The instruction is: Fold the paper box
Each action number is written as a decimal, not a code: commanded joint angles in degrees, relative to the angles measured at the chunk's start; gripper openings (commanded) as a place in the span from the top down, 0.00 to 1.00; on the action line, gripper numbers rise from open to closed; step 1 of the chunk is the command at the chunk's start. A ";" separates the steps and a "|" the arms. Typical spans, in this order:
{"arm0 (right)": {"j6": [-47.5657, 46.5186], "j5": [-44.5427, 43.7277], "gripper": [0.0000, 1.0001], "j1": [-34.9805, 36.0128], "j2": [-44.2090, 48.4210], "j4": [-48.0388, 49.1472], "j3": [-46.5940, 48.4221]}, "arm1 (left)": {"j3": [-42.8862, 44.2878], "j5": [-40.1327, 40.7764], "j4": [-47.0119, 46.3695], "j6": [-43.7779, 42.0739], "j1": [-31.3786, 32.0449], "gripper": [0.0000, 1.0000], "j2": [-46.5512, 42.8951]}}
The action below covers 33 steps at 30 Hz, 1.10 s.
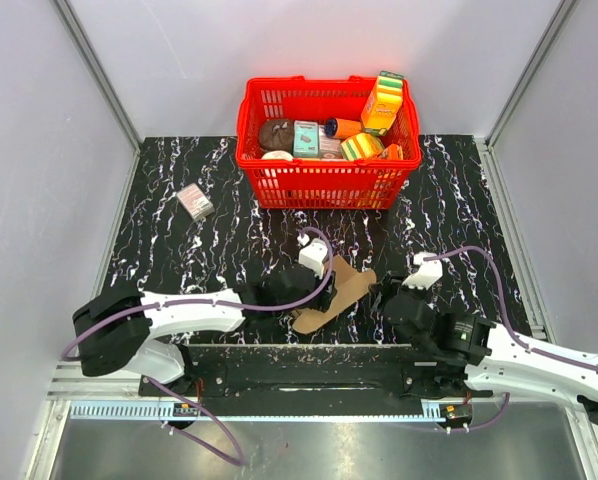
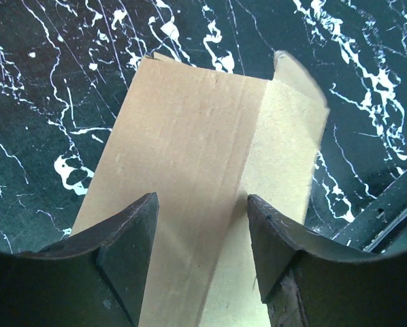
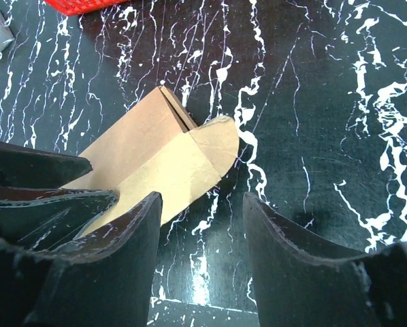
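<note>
The paper box (image 1: 347, 287) is a flat piece of brown kraft cardboard lying on the black marbled table between the two arms. In the left wrist view the paper box (image 2: 190, 136) shows one long crease and a lighter flap on its right side. My left gripper (image 2: 202, 204) hovers over it, open, its fingers straddling the crease without pinching anything. In the top view the left gripper (image 1: 317, 296) is over the box's near left part. My right gripper (image 3: 202, 204) is open over bare table, just right of the box's rounded flap (image 3: 214, 139). The right gripper (image 1: 384, 292) holds nothing.
A red basket (image 1: 324, 185) with colourful printed packages stands at the back centre. A small pinkish-grey box (image 1: 195, 202) lies to its left. Grey walls close in the table on both sides. The left arm's fingers (image 3: 33, 170) show at the left of the right wrist view.
</note>
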<state>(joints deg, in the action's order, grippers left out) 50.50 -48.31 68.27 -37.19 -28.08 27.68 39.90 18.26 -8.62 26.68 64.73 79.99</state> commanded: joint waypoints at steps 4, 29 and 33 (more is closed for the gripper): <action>1.71 -1.17 0.43 0.46 1.59 -6.03 4.14 | -0.88 -3.58 -4.64 1.97 -0.13 0.41 3.33; -6.64 -1.96 0.26 0.37 -2.26 0.83 4.31 | 3.07 -0.34 1.58 -1.10 -0.13 0.42 -3.33; -7.26 -0.12 0.20 0.29 -8.76 1.09 7.12 | 5.10 2.47 4.75 -2.33 -0.13 0.41 -8.70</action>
<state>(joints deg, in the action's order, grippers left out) 45.04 -48.49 68.27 -41.01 -29.39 30.59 40.69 16.88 -5.50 26.44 64.73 77.32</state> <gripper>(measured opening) 0.779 0.588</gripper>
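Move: The left hand's fingers are at the paper box's slanting lid; the box's middle lies about 5 cm below this hand, roughly 1 cm back and 1 cm to its left. The box's rounded end flap is some 9 cm to the left hand's right and 3 cm farther out. From the right hand, the box is about 12 cm to the left, 1 cm ahead and 9 cm lower; the flap is about 4 cm ahead and 2 cm left. Fingertips on the slanting lid, the left hand presses it down by about 3 cm, easing slightly right and holding there with the gripper half open, then lifts off, rising about 4 cm clear of the box. The right hand waits beside the box's right end and late on opens its fingers wider, rolling slightly with its left side dipping. ##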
